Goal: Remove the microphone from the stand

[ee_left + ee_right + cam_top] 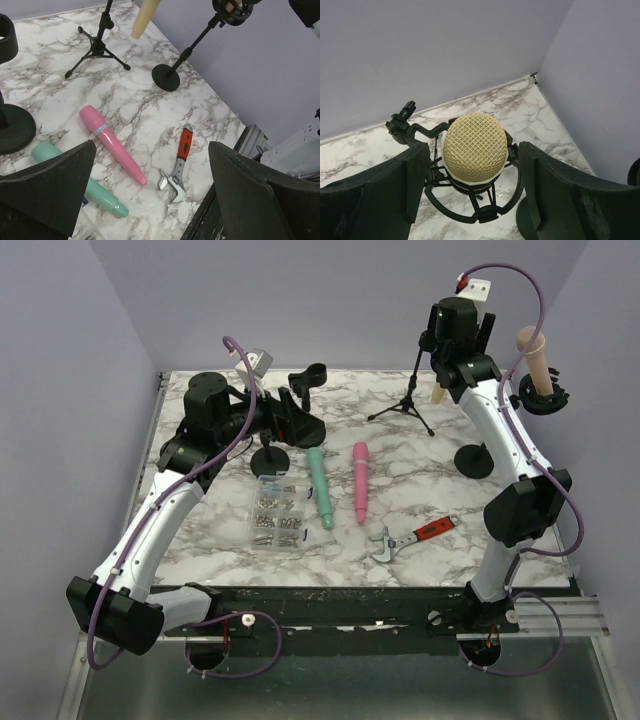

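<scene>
A beige microphone [535,358] with a mesh head [475,146] stands upright in a black shock mount [546,398] on a round-based stand [475,461] at the back right. My right gripper [485,335] is raised at the head of another, pale yellow microphone on a tripod stand. In the right wrist view it [472,165] is open, its fingers [395,190] flank the mesh head without touching it, and the shock mount ring [475,212] shows below. My left gripper [298,420] is open and empty at the back left; the left wrist view shows it [151,150] above the table.
A pink microphone [360,480], a green one [320,487], a clear box of screws [278,512] and a red-handled wrench [415,537] lie mid-table. A tripod stand [408,400] stands beside my right gripper, the pale yellow microphone mounted on it. An empty clip stand [275,458] is by my left gripper.
</scene>
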{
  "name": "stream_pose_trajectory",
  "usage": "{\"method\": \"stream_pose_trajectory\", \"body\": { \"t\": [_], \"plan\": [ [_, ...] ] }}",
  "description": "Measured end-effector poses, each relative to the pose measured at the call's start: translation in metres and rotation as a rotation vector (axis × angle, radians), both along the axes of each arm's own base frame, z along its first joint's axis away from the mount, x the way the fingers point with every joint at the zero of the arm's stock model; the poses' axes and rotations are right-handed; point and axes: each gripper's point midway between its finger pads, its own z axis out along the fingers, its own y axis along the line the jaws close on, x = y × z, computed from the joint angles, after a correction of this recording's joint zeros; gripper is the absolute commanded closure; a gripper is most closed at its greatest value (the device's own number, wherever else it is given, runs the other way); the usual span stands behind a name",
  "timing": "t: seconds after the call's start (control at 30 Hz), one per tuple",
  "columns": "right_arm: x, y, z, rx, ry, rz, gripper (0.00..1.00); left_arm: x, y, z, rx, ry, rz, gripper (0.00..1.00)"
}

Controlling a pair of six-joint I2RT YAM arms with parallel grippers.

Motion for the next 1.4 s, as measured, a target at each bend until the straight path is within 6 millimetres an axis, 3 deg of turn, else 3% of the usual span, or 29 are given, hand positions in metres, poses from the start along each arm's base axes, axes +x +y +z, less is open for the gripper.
{"method": "stream_pose_trajectory", "body": {
  "t": [0.17, 0.3, 0.6, 0.73, 0.97, 1.17, 1.4],
  "plan": [
    [0.001, -0.008, 0.001, 0.001, -0.003, -0.014, 0.36, 0.000, 0.000, 0.000, 0.000, -0.001, 0.000, 0.01],
    [0.003, -0.008, 0.001, 0.008, -0.008, -0.001, 0.41, 0.000, -0.001, 0.000, 0.001, -0.001, -0.002, 0.01],
    [0.005, -0.005, 0.002, 0.015, -0.009, 0.022, 0.71, 0.000, 0.000, 0.000, 0.005, -0.008, -0.003, 0.01],
    [0.006, -0.002, 0.010, 0.020, -0.020, 0.041, 0.77, -0.001, 0.000, 0.001, 0.006, -0.012, -0.003, 0.01],
    [0.003, 0.001, 0.055, 0.019, -0.102, 0.076, 0.83, -0.001, 0.000, 0.001, 0.005, -0.014, -0.003, 0.02],
    [-0.009, -0.003, 0.113, -0.005, -0.202, 0.096, 0.87, -0.001, 0.000, 0.001, 0.006, -0.013, -0.003, 0.02],
    [-0.030, 0.000, 0.144, -0.003, -0.259, 0.154, 0.95, -0.002, 0.000, 0.002, 0.004, -0.016, -0.003, 0.01]
  ]
}}
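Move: The right hand's fingers already straddle the yellow microphone's head, still loose around it; the microphone's middle lies about 8 cm below this hand and 3 cm ahead, level sideways. The tripod stand holding it rises about 6 cm ahead and 7 cm left, its middle some 16 cm below; the beige microphone is roughly 17 cm right and 3 cm back, 8 cm lower. From the left hand the yellow microphone is around 25 cm ahead, 32 cm right and 8 cm lower. The right hand stays nearly in place while its fingers finish closing and pinch the yellow microphone's head from both sides, shifting less than a centimetre to centre on it. Keeping that grip, it then draws the microphone up through the stand's ring, slowly at first and then fast, about 14 cm in all, easing back some 3 cm towards the base late in the rise while the fingers tip upward about 15 degrees. ##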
